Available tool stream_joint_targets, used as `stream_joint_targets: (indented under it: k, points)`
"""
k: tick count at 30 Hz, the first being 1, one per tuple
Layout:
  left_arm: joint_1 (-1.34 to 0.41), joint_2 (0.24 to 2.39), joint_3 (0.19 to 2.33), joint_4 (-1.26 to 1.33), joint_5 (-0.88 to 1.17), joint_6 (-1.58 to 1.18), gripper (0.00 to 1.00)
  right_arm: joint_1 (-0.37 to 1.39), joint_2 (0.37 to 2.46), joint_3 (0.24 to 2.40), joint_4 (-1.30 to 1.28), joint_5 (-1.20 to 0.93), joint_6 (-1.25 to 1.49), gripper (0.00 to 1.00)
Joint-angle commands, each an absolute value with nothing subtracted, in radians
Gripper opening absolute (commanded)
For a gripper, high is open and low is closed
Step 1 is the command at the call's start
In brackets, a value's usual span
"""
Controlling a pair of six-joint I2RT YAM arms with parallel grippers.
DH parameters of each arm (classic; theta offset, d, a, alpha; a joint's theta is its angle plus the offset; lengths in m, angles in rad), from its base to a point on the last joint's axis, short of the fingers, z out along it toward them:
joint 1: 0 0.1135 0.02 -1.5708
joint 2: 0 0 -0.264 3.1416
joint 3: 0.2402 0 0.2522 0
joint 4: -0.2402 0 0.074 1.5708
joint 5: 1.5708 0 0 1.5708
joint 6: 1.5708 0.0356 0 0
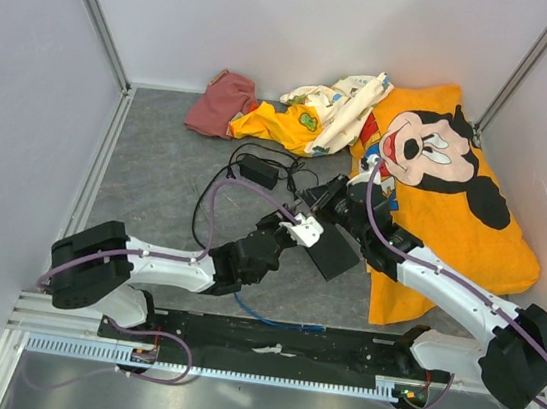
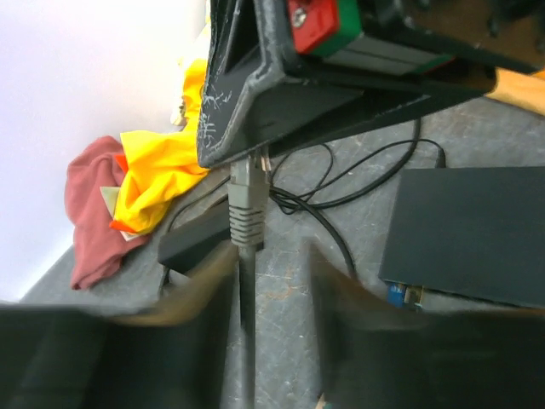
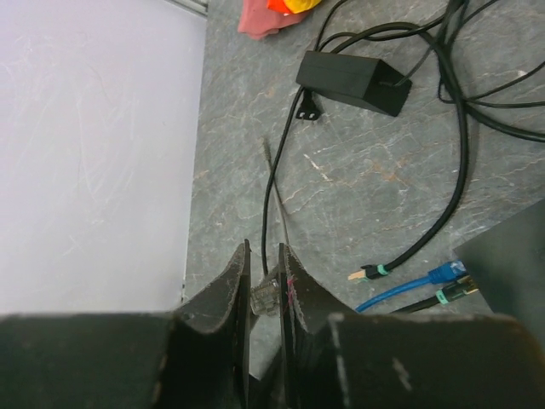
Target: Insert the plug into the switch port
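The plug (image 3: 444, 273) is the clear connector with the grey boot. The blue end of a thin blue cable lies at the near corner of the black switch (image 1: 332, 255) (image 3: 511, 273). A blue spot (image 2: 396, 294) shows on the switch's face (image 2: 468, 230); whether it sits in a port I cannot tell. My right gripper (image 3: 264, 247) (image 1: 301, 193) is shut on the plug, which is on a dark cable. My left gripper (image 2: 272, 256) (image 1: 273, 248) straddles that dark cable just below the boot, its blurred jaws standing apart.
A black power adapter (image 1: 258, 172) (image 3: 353, 81) and loops of black cable (image 3: 460, 145) lie behind the switch. Two thin black cables end in green tape (image 3: 375, 272) beside the blue cable's end. Clothes (image 1: 295, 117) and an orange Mickey cloth (image 1: 449, 177) cover the back and right.
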State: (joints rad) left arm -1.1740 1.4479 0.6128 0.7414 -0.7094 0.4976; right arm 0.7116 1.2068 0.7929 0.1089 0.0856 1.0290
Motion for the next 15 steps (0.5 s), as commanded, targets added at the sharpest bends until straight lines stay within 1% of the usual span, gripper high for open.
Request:
stream_joint_targets:
  k: [1,2,3,4,6,7,8,9,10,12,13,15]
  points:
    - [-1.178,1.441,0.673,0.859,-0.756,0.537,0.07,0.715,1.172,0.818,0.123,0.112,1.054,0.00]
    - [-1.178,1.427,0.681,0.806,-0.746,0.513,0.02,0.716,1.164,0.813,0.130,0.120,1.052,0.02]
    - [-1.178,1.413,0.681,0.776,-0.732,0.499,0.02,0.715,1.163,0.805,0.132,0.126,1.049,0.06]
    - [-1.177,1.376,0.681,0.740,-0.694,0.480,0.02,0.713,1.158,0.804,0.132,0.129,1.033,0.17]
    - [-1.163,1.341,0.687,0.605,-0.643,0.404,0.02,0.701,1.152,0.801,0.136,0.124,1.016,0.28]
    - [-1.152,1.321,0.690,0.557,-0.570,0.370,0.02,0.693,1.147,0.799,0.141,0.115,0.997,0.37]
    - [-1.135,1.286,0.704,0.438,-0.527,0.285,0.02,0.672,1.146,0.792,0.159,0.086,0.986,0.41]
    - [-1.091,1.267,0.707,0.389,-0.484,0.240,0.02,0.657,1.141,0.785,0.173,0.063,0.976,0.45]
    - [-1.063,1.253,0.710,0.349,-0.374,0.201,0.02,0.638,1.134,0.776,0.192,0.037,0.968,0.55]
    - [-0.978,1.223,0.726,0.226,-0.264,0.103,0.02,0.577,1.126,0.743,0.267,-0.071,0.925,0.63]
    - [-0.954,1.220,0.732,0.191,-0.174,0.085,0.02,0.557,1.120,0.730,0.296,-0.110,0.908,0.68]
    - [-0.889,1.216,0.750,0.108,-0.102,0.032,0.02,0.508,1.114,0.700,0.379,-0.212,0.859,0.71]
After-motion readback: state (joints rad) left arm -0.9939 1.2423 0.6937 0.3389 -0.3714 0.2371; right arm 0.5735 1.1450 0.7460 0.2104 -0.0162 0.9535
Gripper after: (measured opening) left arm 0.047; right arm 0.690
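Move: The grey plug is still pinched by its tip in the right fingers, its middle about 1 cm back and 1 cm left of the right hand, 1 cm lower. From the left hand, half closed around its cable, it is roughly 3 cm ahead and 1 cm right, level. The switch lies some 17 cm below the left hand, 3 cm back and 11 cm right; the black adapter is 9 cm ahead and 8 cm left, equally low. Closing first, the left fingers pinch the grey cable just behind the plug's boot, then lift about 2 cm, drifting left late as the hand tips down some 15 degrees. The right fingers then open wide, let go of the plug tip and draw away to the right, up and forward, about 4–5 cm in all. ##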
